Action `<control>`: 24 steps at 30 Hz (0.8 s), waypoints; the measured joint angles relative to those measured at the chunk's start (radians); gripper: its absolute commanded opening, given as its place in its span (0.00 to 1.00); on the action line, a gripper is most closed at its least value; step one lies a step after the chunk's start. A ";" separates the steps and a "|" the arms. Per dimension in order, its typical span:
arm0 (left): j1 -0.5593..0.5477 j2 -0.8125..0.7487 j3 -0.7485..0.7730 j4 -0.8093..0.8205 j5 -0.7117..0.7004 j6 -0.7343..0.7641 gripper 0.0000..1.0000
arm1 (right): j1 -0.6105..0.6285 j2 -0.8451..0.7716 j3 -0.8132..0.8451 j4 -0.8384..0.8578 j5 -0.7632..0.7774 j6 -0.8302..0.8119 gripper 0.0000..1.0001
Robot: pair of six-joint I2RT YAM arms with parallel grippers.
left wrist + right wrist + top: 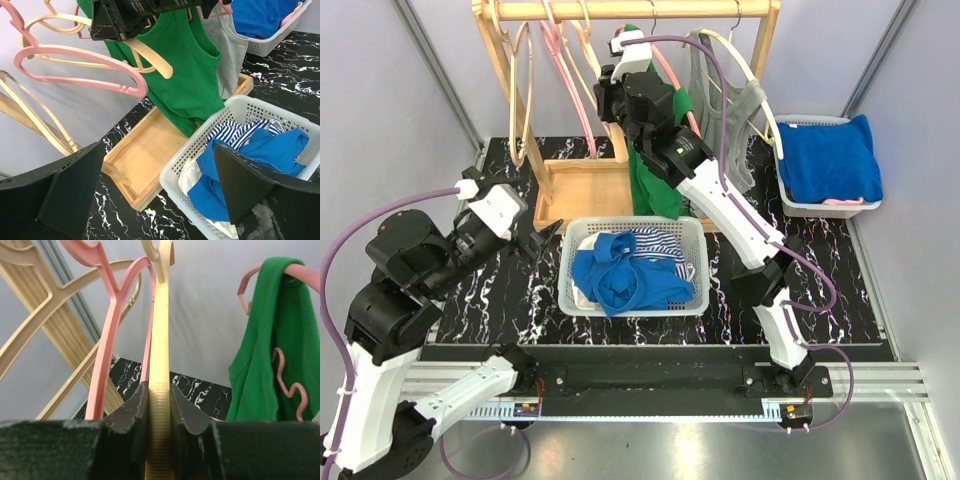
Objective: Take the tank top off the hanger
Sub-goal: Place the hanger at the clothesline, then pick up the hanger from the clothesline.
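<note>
A green tank top (pixel 655 185) hangs from a pink hanger (pixel 305 275) on the wooden rack; it also shows in the left wrist view (pixel 185 75) and the right wrist view (pixel 260 365). My right gripper (pixel 160 405) is up at the rack (pixel 620 100), shut on a bare cream hanger (pixel 161 390) just left of the green top. That hanger's arm (pixel 150 55) crosses in front of the green cloth. A grey tank top (pixel 745 140) hangs further right. My left gripper (pixel 545 238) stands open and empty, high beside the white basket (pixel 160 187).
A white basket (pixel 630 225) holds blue, striped and white clothes. A second basket (pixel 800 205) at the right back holds blue cloth. The rack's wooden base tray (pixel 585 185) lies behind the basket. Several bare pink and cream hangers (pixel 80 55) hang at the left.
</note>
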 measured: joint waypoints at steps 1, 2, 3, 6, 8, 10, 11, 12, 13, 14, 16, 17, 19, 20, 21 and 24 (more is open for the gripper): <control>0.000 0.000 0.000 0.000 0.000 0.002 0.99 | 0.003 0.001 0.000 0.002 -0.004 0.000 0.05; 0.000 0.001 0.000 0.000 0.000 0.003 0.99 | 0.006 0.002 0.000 0.005 -0.005 0.001 0.09; 0.000 0.003 0.003 -0.002 0.000 0.008 0.99 | 0.008 0.003 0.000 0.006 -0.005 0.001 0.11; 0.000 0.011 0.019 -0.003 0.000 0.016 0.99 | 0.009 0.003 0.000 0.005 -0.005 0.003 0.34; 0.000 0.015 0.028 -0.002 0.000 0.019 0.99 | 0.009 -0.002 -0.011 0.006 -0.010 -0.004 0.53; 0.000 0.015 0.030 -0.001 0.000 0.021 0.99 | 0.014 -0.021 -0.055 -0.004 -0.028 -0.019 0.57; 0.000 0.015 0.030 -0.001 0.000 0.021 0.99 | 0.018 -0.037 -0.087 -0.012 -0.037 -0.027 0.59; 0.000 0.016 0.030 -0.001 0.000 0.022 0.99 | 0.022 -0.054 -0.119 -0.024 -0.048 -0.035 0.65; 0.000 0.017 0.030 -0.001 0.000 0.022 0.99 | 0.024 -0.069 -0.145 -0.031 -0.058 -0.039 0.67; 0.000 0.018 0.030 -0.001 0.000 0.027 0.99 | 0.028 -0.099 -0.192 -0.041 -0.077 -0.044 0.67; 0.000 0.024 0.032 -0.001 0.000 0.034 0.99 | 0.032 -0.159 -0.272 -0.053 -0.104 -0.053 0.70; 0.000 0.028 0.034 0.000 0.000 0.035 0.99 | 0.032 -0.191 -0.308 -0.058 -0.110 -0.054 0.71; 0.000 0.043 0.046 0.000 -0.001 0.037 0.99 | 0.033 -0.290 -0.428 -0.050 -0.135 -0.068 0.73; 0.000 0.050 0.053 0.003 -0.002 0.037 0.99 | 0.034 -0.344 -0.482 -0.048 -0.142 -0.076 0.73; 0.000 0.058 0.058 0.004 -0.004 0.036 0.99 | 0.034 -0.397 -0.529 -0.042 -0.152 -0.083 0.73; 0.000 0.080 0.059 0.016 -0.015 0.027 0.99 | 0.034 -0.555 -0.628 -0.027 -0.163 -0.111 0.74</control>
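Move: The right hand already holds the wooden hanger by its near, sloping arm; its place on the clothesline bar is about 15 cm ahead of the hand, 4 cm to its left and some 11 cm above. The bare pink hanger hangs about 8 cm ahead and 7 cm left, nearly level. The green tank top is about 8 cm ahead, 9 cm right and 10 cm lower. From the left hand, that spot on the bar is some 43 cm ahead, 6 cm right and 12 cm above. The right hand opens its fingers wide and lets go of the wooden hanger's arm, sinking about 4 cm as they part, then draws back towards the robot some 11 cm and about 6 cm to the right, climbing back to its first height while it turns about 10 degrees counter-clockwise and rolls its left side down by as much. The left hand, still open and empty, eases only about 2 cm forward and a little up. ##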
